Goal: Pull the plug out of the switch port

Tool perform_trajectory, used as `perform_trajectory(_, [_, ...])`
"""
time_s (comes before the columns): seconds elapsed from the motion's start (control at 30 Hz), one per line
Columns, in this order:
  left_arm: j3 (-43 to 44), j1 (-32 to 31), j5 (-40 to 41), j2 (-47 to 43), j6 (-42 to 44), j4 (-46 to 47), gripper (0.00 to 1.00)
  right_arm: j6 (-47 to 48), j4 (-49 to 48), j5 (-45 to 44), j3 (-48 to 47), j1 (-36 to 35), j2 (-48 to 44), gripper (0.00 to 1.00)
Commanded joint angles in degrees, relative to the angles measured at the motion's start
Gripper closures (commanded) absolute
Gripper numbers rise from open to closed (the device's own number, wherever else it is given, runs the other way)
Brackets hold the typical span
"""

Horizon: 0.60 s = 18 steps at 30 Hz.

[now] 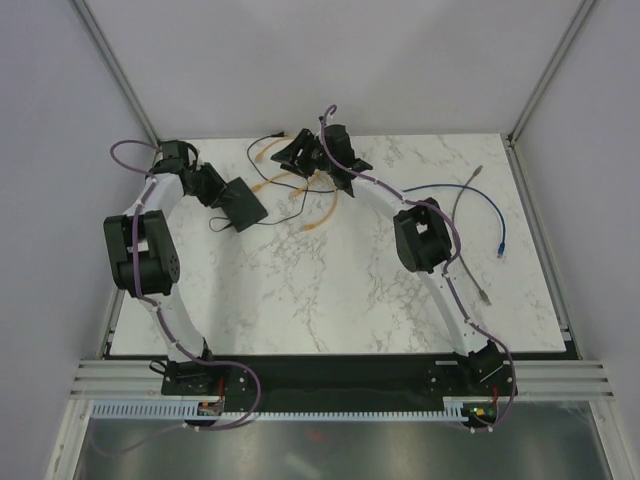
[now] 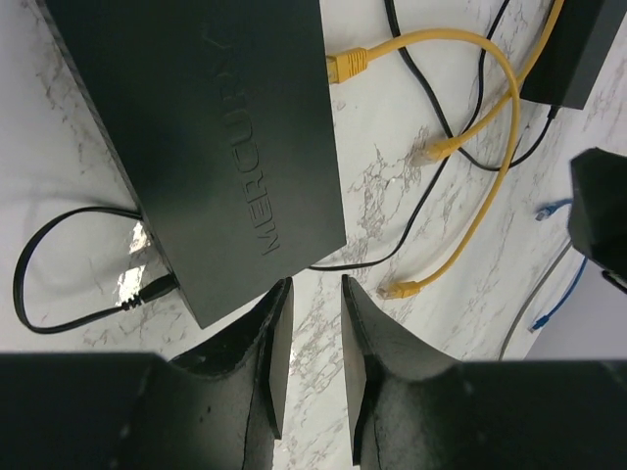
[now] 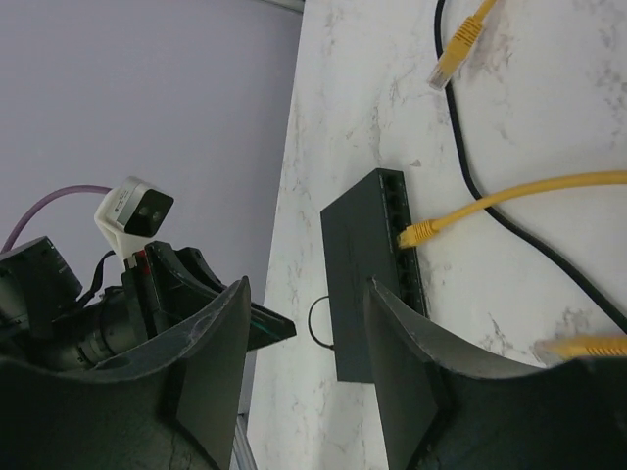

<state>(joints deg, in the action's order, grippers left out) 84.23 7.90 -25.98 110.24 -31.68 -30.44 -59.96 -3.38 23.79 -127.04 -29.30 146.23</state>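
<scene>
The flat black switch (image 1: pixel 240 205) lies at the back left of the marble table. It shows in the left wrist view (image 2: pixel 216 147), marked MERCURY. A yellow plug (image 2: pixel 345 67) sits in a port on its right edge. The right wrist view shows the same plug (image 3: pixel 416 233) in the port row of the switch (image 3: pixel 362 284). My left gripper (image 2: pixel 313 294) hovers just off the switch's near corner, jaws narrowly apart with nothing between them. My right gripper (image 3: pixel 308 284) is wide open and empty, above the table and apart from the plug.
Loose yellow cable ends (image 2: pixel 402 289) and a thin black cord (image 2: pixel 431 108) lie right of the switch. A black adapter block (image 2: pixel 578 49) sits beyond. A black power lead (image 2: pixel 147 292) enters the switch's other edge. Blue and grey cables (image 1: pixel 490 215) lie at the right.
</scene>
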Motion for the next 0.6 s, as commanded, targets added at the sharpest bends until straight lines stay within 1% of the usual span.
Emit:
perform_trajectory(0.0, [2.3, -0.2, -2.5, 2.4, -1.8, 2.9, 0.66, -4.3, -8.1, -0.7, -7.7, -1.4, 5.9, 0.42])
perform_trajectory(0.03, [2.1, -0.2, -2.6, 2.5, -1.8, 3.5, 0.66, -4.4, -9.0, -1.2, -8.6, -2.1, 8.2, 0.42])
perform_trajectory(0.1, [2.0, -0.2, -2.4, 2.7, -1.7, 4.2, 0.66, -4.7, -9.4, -3.2, -10.1, -3.7, 9.8, 0.42])
perform_trajectory(0.2, [3.0, -0.2, -2.3, 3.5, -1.6, 4.7, 0.66, -5.0, -10.6, -4.9, -10.1, -5.0, 12.1, 0.42])
perform_trajectory(0.3, [3.8, -0.3, -3.2, 4.5, -2.2, 6.4, 0.66, -5.1, -10.1, -6.1, -10.0, -5.9, 13.8, 0.43])
perform_trajectory(0.57, [3.4, -0.9, -0.5, 7.5, -7.0, 6.4, 0.67, -6.5, -9.5, -8.0, -10.2, -8.0, 16.4, 0.47])
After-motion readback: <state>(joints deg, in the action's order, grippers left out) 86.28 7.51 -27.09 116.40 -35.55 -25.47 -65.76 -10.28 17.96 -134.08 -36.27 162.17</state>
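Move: The yellow plug still sitting in the switch port is about 10 cm to the right hand's left, 1 cm nearer the base and some 13 cm below. The switch's middle lies 3 cm left of that plug and 4 cm nearer; a loose yellow plug lies about 8 cm straight beyond the seated one. From the left hand, the switch is roughly 4 cm ahead, 4 cm right and 9 cm down, the seated plug 8 cm ahead, 7 cm right and 8 cm down. Lower the right gripper about 11 cm while carrying it some 7 cm left and slightly back, closing on the yellow plug in the switch; keep its fingers a bit over half open and stop short of the plug. Meanwhile ease the left gripper about 2.5 cm forward and as much down over the switch, its opening unchanged. ##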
